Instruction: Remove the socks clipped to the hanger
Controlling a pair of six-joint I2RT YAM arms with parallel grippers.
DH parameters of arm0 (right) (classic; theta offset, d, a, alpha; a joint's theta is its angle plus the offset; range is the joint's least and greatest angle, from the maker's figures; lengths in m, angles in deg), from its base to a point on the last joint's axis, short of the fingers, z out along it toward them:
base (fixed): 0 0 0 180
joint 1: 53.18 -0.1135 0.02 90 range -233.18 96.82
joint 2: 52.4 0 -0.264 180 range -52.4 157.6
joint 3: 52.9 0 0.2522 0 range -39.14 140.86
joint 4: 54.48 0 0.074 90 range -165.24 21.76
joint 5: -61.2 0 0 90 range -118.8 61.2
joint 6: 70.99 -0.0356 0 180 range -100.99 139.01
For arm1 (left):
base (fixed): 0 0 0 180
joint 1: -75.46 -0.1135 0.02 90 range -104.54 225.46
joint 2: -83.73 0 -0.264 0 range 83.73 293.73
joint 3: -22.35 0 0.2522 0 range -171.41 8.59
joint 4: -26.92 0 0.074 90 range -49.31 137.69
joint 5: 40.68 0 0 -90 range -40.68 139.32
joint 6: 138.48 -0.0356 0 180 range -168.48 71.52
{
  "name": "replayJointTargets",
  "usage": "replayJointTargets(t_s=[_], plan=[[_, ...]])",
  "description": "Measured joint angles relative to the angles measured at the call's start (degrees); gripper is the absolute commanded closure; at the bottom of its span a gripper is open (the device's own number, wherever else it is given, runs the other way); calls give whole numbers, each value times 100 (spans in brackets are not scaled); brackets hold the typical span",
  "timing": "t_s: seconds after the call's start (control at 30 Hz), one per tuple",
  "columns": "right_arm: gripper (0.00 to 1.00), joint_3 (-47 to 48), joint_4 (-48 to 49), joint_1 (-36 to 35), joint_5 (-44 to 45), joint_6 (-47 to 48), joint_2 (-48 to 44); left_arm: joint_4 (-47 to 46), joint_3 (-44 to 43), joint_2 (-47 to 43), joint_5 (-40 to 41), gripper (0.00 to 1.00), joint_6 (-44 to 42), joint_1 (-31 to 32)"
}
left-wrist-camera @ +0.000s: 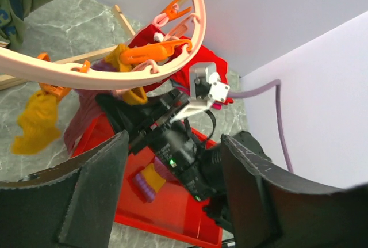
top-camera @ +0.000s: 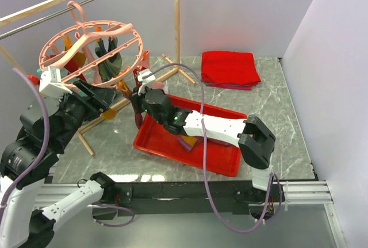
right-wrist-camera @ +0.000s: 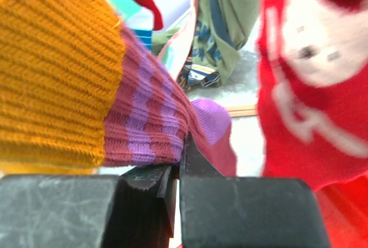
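Observation:
The round pink hanger (top-camera: 92,44) hangs from the metal bar at the back left, and several socks are clipped under its ring (left-wrist-camera: 115,78). A maroon and purple striped sock (right-wrist-camera: 149,127) hangs at the ring's near right edge. My right gripper (right-wrist-camera: 179,164) is shut on its middle, just under the ring (top-camera: 138,101). Beside it hang an orange-yellow sock (right-wrist-camera: 52,75), a red sock with a white pattern (right-wrist-camera: 310,87) and a dark green sock (top-camera: 109,58). My left gripper (left-wrist-camera: 172,199) stands open at the ring's near side with nothing between its fingers.
A red tray (top-camera: 227,161) lies under my right arm with a purple and yellow sock (left-wrist-camera: 146,182) in it. A folded red cloth (top-camera: 230,68) sits at the back right. The wooden rack's legs (top-camera: 92,124) and upright post (top-camera: 177,18) stand around the hanger.

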Motion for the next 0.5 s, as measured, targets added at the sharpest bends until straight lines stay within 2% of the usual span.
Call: replayJointTargets(t_s=[0.37, 0.5], plan=[[100, -321, -1082, -944, 737, -409, -984, 37, -245, 341, -168, 30, -201, 0], [100, -321, -1528, -1054, 1027, -522, -1401, 15, -350, 538, -422, 30, -262, 0]])
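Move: The right fingers are already shut on the purple-striped sock; the orange clip holding its yellow cuff is about 8 cm above them and 3 cm to the left, level fore and aft. The red sock hangs roughly 5 cm ahead and 4 cm to the right of the right hand, the yellow sock some 10 cm left and 5 cm back. The red tray's middle is about 22 cm right of that hand, 6 cm back and 22 cm below. From the left hand, the clip is roughly 6 cm ahead, 6 cm right and 5 cm below. Back towards the robot, quickly, the right hand pulls the pinched sock about 9 cm away from under its clip, rising some 4 cm and easing about 3 cm to the right late in the pull, fingers staying shut. Meanwhile the left hand, still open, edges right and slightly forward towards the clip, about 2.5 cm in all, barely turning. ##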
